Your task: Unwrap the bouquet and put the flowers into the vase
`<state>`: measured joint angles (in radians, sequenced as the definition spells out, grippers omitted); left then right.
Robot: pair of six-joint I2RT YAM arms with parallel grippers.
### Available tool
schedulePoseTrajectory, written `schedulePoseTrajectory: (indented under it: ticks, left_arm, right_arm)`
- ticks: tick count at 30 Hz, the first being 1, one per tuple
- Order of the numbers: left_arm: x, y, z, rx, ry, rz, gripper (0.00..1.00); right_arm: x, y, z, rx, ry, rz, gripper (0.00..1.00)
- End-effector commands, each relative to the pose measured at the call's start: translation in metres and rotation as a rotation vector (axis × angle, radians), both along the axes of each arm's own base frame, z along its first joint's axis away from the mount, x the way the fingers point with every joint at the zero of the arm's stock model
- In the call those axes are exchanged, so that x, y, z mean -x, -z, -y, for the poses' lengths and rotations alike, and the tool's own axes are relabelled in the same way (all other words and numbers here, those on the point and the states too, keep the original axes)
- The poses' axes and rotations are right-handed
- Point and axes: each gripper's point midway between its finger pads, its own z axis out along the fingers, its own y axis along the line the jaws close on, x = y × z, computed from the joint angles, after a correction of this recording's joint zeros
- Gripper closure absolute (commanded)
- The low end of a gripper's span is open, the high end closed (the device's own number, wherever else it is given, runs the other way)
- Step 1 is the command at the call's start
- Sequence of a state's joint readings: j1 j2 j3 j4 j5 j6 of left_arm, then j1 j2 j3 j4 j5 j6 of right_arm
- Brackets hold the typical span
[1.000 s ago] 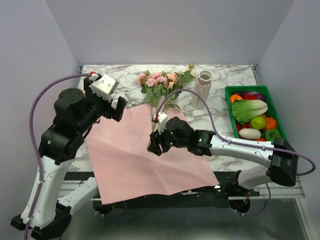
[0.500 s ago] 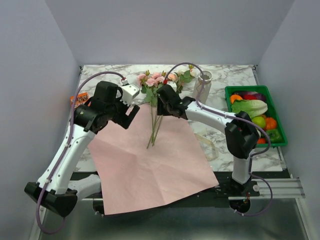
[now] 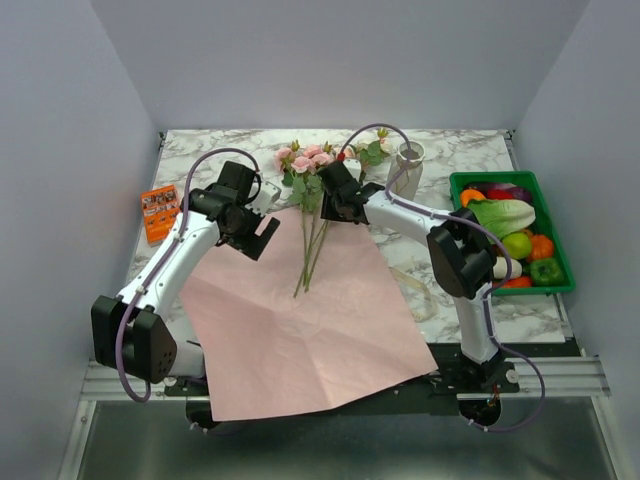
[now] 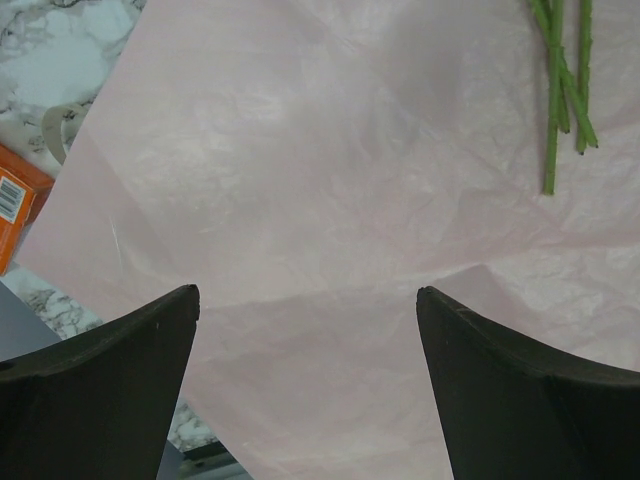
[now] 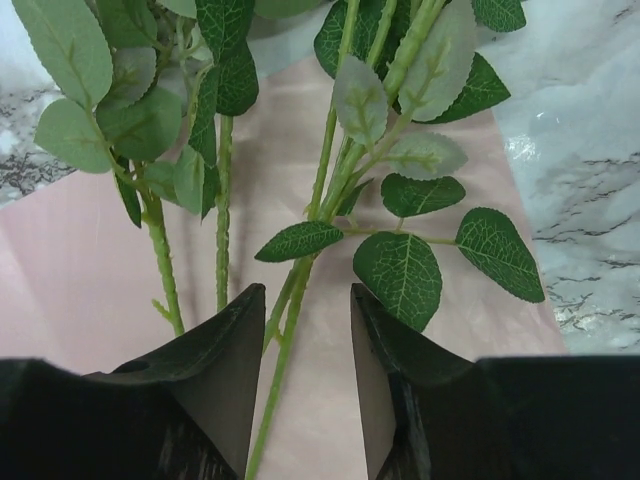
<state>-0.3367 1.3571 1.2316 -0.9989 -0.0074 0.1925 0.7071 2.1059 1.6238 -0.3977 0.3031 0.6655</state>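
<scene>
The bouquet is unwrapped. Its pink paper (image 3: 300, 320) lies flat on the table. The flowers (image 3: 313, 160), pink and peach roses with green leaves, lie at the back with their stems (image 3: 310, 250) stretched over the paper. My right gripper (image 3: 322, 210) sits just below the leaves. Its jaws (image 5: 306, 292) stand partly open, with one thin green stem (image 5: 285, 330) running between them close to the left finger. My left gripper (image 3: 258, 235) hangs wide open over the paper's left part (image 4: 308, 292), holding nothing. The stem ends (image 4: 560, 100) lie to its right. The cream vase (image 3: 405, 175) stands upright right of the flowers.
A green crate (image 3: 455, 215) of vegetables sits at the right edge. An orange box (image 3: 158, 212) lies at the left, beside the paper's corner (image 4: 15, 200). A beige ribbon (image 3: 415, 290) lies on the marble by the paper's right edge. The paper's front hangs over the table edge.
My right arm has swung from mid-paper back to the stems under the leaves, and its jaws have narrowed. My left arm has come down low over the paper, uncovering the orange box.
</scene>
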Motion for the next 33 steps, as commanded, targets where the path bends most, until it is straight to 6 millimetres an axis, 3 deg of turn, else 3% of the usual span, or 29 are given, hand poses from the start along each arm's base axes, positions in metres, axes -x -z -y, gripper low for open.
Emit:
schedulePoseTrajectory:
  ticks: [1,12,19,23,27,33]
  left_arm:
    - [-0.007,-0.002,0.002,0.046,-0.022,0.015,0.01]
    - [-0.006,-0.013,0.004,0.065,-0.003,0.044,0.01]
    - [-0.009,-0.011,0.001,0.046,-0.009,0.046,0.02]
    - [-0.012,-0.017,0.003,0.056,-0.001,0.073,0.02]
    - [-0.015,-0.019,0.004,0.061,0.004,0.080,0.02]
    - [-0.019,-0.022,0.007,0.071,0.001,0.085,0.02]
  right_arm:
    - [-0.008,0.010,0.002,0.023,0.038,-0.006,0.53]
    - [-0.020,0.018,0.008,0.062,0.060,0.011,0.78]
    - [-0.017,0.003,0.017,0.071,0.069,0.042,0.99]
    - [-0.008,-0.026,0.021,0.020,0.063,0.087,0.99]
    - [0.006,-0.071,0.027,-0.067,0.036,0.174,1.00]
    - [0.025,-0.122,0.028,-0.136,-0.055,0.297,1.00]
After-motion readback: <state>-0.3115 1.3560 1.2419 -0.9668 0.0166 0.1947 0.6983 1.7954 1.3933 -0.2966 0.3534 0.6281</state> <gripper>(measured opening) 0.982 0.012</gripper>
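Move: Close under my right fingertips, about 2 cm down and 1 cm ahead, runs the stem of the flower I want. The other loose stems lie about 7 cm to the left and 4 cm nearer me, with the pink blooms some 12 cm ahead and 6 cm left. The vase stands roughly 14 cm to the right and 2 cm ahead. From my left hand that stem is about 14 cm ahead, 18 cm right and 11 cm lower. My right hand dips a centimetre or two onto the stem while its half-open fingers shut fully and pinch it just below the leaves. Then I lift it about 9 cm, picking up speed, drawing some 3 cm back and 3 cm right, to the vase's side, with the fingertips tilting up about 10 degrees late on. ##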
